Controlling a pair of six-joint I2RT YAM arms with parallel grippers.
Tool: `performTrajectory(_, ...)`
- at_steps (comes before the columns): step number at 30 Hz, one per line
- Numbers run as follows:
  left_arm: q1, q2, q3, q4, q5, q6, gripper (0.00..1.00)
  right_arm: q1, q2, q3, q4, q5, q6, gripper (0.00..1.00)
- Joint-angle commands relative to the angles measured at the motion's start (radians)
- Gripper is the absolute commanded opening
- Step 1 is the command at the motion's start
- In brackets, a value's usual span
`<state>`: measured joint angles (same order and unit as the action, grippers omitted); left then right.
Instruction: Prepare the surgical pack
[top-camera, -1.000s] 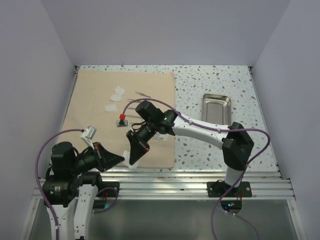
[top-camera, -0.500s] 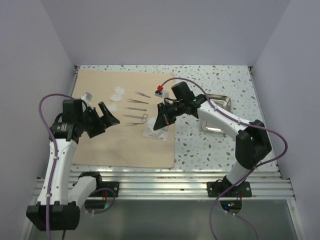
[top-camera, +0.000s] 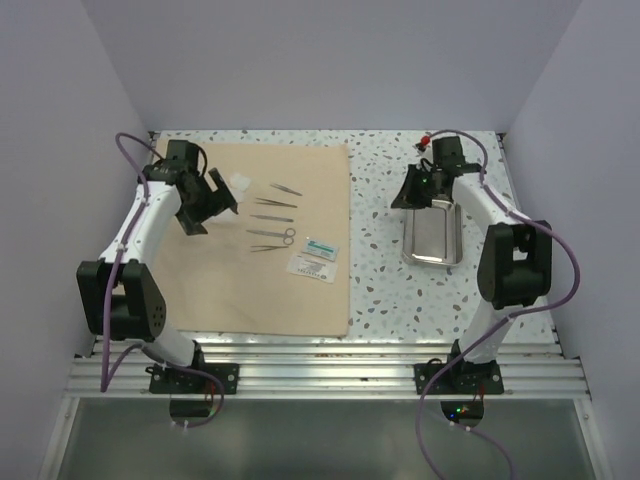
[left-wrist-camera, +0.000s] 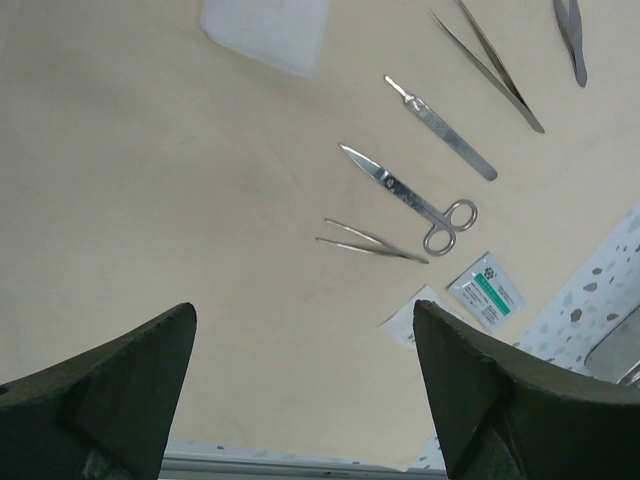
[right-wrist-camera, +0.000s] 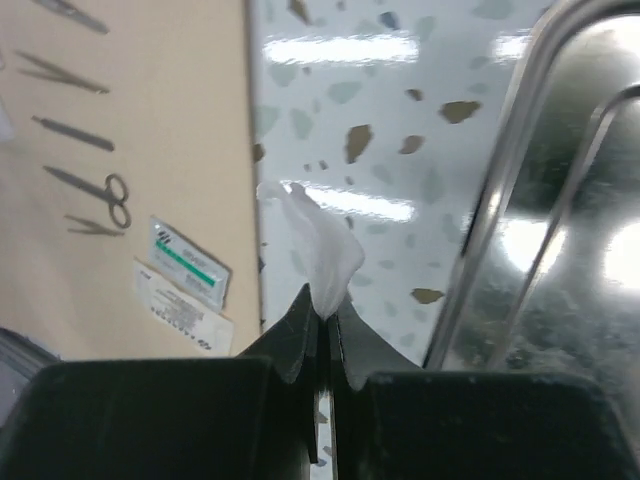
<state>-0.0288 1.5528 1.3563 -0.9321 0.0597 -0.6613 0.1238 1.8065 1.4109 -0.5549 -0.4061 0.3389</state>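
The tan cloth (top-camera: 250, 280) lies flat at the left. On it are thin steel instruments (top-camera: 272, 212), two white packets (top-camera: 313, 256) and a white gauze pad (top-camera: 238, 182). The steel tray (top-camera: 435, 235) sits on the speckled table at the right. My right gripper (top-camera: 410, 190) hovers at the tray's far left corner. In the right wrist view it (right-wrist-camera: 322, 305) is shut on a white gauze pad (right-wrist-camera: 322, 248), with the tray rim (right-wrist-camera: 500, 200) just to the right. My left gripper (top-camera: 215, 200) is open above the cloth's far left. Its fingers (left-wrist-camera: 130, 390) are wide apart and empty, and scissors (left-wrist-camera: 415, 195) lie beyond them.
Purple walls close in the table on the left, back and right. A metal rail (top-camera: 320, 350) runs along the near edge. The left wrist view shows tweezers (left-wrist-camera: 370, 240), a scalpel (left-wrist-camera: 440, 130), a gauze pad (left-wrist-camera: 265, 30) and a green-striped packet (left-wrist-camera: 485, 290).
My right gripper has swung from the cloth's near edge to the tray's far left corner. My left arm has risen from the near left to the cloth's far left.
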Motion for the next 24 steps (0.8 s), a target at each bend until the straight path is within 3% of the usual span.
performTrajectory(1, 0.0, 0.081, 0.107, -0.072, -0.082, -0.046, 0.93, -0.07, 0.051, 0.037, -0.031, 0.044, -0.026, 0.0)
performTrajectory(6, 0.0, 0.167, 0.145, -0.073, -0.064, -0.06, 0.93, -0.148, 0.098, 0.042, -0.028, 0.037, -0.066, 0.0)
performTrajectory(12, 0.0, 0.187, 0.118, -0.047, -0.028, -0.054, 0.92, -0.156, 0.217, 0.143, -0.065, 0.01, -0.089, 0.0)
performTrajectory(24, 0.0, 0.214, 0.127, -0.036, 0.002, -0.037, 0.9, -0.176, 0.301, 0.111, 0.016, -0.039, -0.043, 0.0)
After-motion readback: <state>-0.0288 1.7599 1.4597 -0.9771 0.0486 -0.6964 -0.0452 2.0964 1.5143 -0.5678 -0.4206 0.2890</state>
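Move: The right gripper already holds a gauze; the tray's middle lies about 12 cm to its right, 1 cm back and 13 cm below. The wipe packet is some 17 cm left and 7 cm back of that hand. The open left gripper has the nearest loose gauze about 12 cm ahead, 4 cm left and 16 cm below, with the second gauze 19 cm ahead, 2 cm left, and the scissors 6 cm ahead, 9 cm right. Carry the gauze with the right gripper down some 9 cm and about 7 cm to the right, edging forward, so it comes in over the tray's far left part; finish the sideways swing first, then sink almost straight down, fingers kept shut. Meanwhile lower the left gripper about 4 cm and slightly forward towards the nearest gauze, fingers open, tipping them nearer to vertical. ##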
